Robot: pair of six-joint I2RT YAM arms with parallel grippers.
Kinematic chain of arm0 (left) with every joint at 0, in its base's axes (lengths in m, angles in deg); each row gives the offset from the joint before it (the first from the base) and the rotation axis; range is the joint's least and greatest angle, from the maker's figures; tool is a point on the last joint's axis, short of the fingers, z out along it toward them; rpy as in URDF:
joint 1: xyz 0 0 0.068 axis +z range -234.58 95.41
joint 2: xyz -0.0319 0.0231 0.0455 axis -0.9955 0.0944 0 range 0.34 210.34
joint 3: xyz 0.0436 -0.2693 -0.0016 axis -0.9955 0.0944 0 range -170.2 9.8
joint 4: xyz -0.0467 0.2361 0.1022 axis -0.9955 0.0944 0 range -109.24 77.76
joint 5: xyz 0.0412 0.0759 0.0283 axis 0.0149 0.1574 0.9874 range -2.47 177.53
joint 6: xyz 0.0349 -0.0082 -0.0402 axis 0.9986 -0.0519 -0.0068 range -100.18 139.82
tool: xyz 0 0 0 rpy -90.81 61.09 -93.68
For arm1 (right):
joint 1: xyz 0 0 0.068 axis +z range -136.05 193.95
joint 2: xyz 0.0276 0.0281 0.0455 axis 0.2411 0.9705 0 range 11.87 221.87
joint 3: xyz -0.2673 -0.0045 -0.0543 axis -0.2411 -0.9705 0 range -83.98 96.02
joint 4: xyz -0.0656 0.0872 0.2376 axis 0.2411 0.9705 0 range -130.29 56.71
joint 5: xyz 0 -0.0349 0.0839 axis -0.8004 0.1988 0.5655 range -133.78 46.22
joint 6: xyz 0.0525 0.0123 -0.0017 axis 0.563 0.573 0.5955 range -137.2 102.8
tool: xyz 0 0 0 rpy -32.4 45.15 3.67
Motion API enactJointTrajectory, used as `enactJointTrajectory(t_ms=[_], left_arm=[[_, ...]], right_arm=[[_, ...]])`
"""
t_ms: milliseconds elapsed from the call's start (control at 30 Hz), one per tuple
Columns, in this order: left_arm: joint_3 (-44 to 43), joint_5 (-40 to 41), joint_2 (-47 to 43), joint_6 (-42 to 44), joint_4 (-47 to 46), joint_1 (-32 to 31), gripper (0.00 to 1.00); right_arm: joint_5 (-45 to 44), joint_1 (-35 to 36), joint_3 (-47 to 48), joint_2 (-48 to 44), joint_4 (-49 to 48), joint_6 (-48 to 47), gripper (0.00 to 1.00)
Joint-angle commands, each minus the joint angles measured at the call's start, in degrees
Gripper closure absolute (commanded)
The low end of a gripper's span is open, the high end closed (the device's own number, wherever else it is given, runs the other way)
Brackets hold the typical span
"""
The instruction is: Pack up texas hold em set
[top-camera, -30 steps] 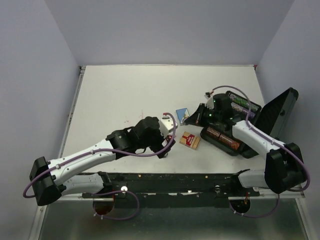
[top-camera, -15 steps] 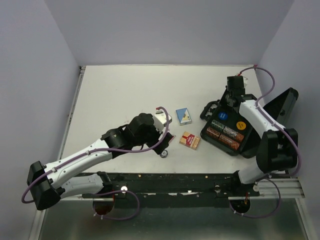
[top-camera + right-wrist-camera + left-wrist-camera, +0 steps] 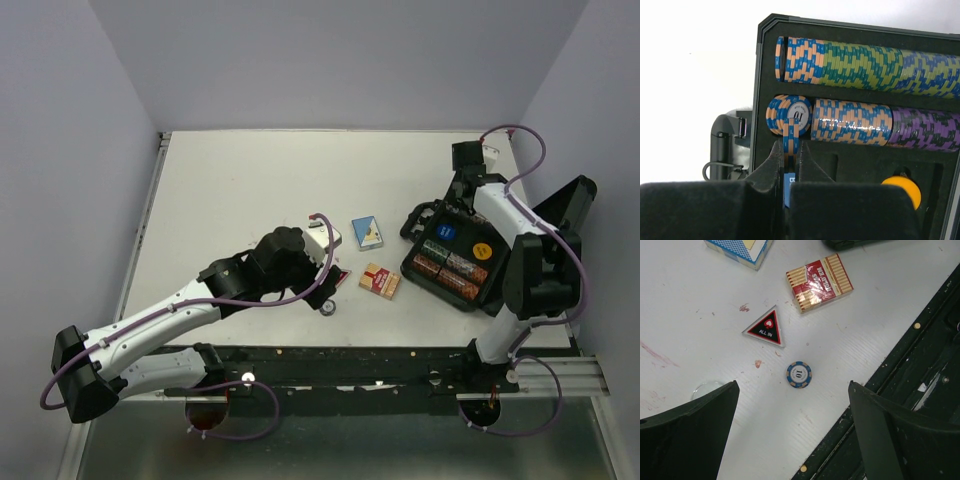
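The black hinged case (image 3: 424, 271) lies open at the right, its lid (image 3: 565, 212) standing up behind it. Chip rows (image 3: 865, 62), an orange marker (image 3: 902, 192) and a blue marker (image 3: 788, 192) sit inside. My right gripper (image 3: 791, 145) hangs over the case's far end, shut on two blue-and-orange chips (image 3: 791, 132) held edge-on beside the second row. My left gripper (image 3: 792, 385) is open above a loose blue chip (image 3: 799, 375). Close by lie the triangular red-black marker (image 3: 766, 328), a clear marker (image 3: 706, 388), the red card box (image 3: 819, 282) and the blue card box (image 3: 740, 249).
A black rail (image 3: 350, 365) runs along the table's near edge, just right of the loose chip in the left wrist view. The table's white walls rise at the back and sides. Faint red stains (image 3: 655, 352) mark the table top.
My right arm has swung from beside the blue card box back over the far end of the case, still shut. My left arm has barely moved, still open.
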Motion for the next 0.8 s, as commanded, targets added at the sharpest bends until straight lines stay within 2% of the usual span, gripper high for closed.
enactJointTrajectory(t_ms=[0, 233, 333, 400, 467, 600, 767], left_arm=[[0.05, -1.21, -0.95, -0.15, 1.25, 0.09, 0.01], [0.05, -1.47, -0.42, 0.11, 1.43, 0.09, 0.01], [0.05, -1.64, -0.25, 0.11, 1.43, 0.09, 0.01], [0.05, -1.73, -0.07, 0.11, 1.43, 0.09, 0.01], [0.05, -1.64, 0.02, 0.11, 1.43, 0.09, 0.01], [-0.04, -1.73, 0.28, 0.2, 1.52, 0.09, 0.01], [-0.04, -1.73, 0.63, 0.2, 1.52, 0.09, 0.01]], right_arm=[[-2.7, -1.21, 1.96, 3.18, 0.46, -0.98, 0.99], [-3.58, -2.18, 2.83, 5.21, 0.55, -1.68, 0.99], [-3.4, -2.36, 3.27, 5.91, 0.81, -1.85, 0.87], [-3.58, -2.45, 3.8, 6.26, 1.25, -1.94, 0.75], [-3.84, -2.45, 4.15, 6.79, 1.77, -1.94, 0.69], [-3.23, -2.45, 4.5, 7.49, 2.3, -2.38, 0.59], [-1.21, -2.45, 4.59, 6.09, 2.83, -2.82, 0.54]])
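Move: The right hand still pinches a couple of blue-and-orange chips on edge; their gap in the case's second chip row lies about 1 cm ahead, 2 cm right and 3 cm below. The loose tilted chips at the row's left end are about 2 cm ahead and 1 cm left, the small blind button 5 cm back and 2 cm left, and the orange button 9 cm back and 8 cm right. From the left hand the gap is roughly 19 cm ahead and 32 cm right, some 10 cm lower. Right hand lowers its pinched chips about 2 cm, shifting right into the row's gap, then opens, letting go. ##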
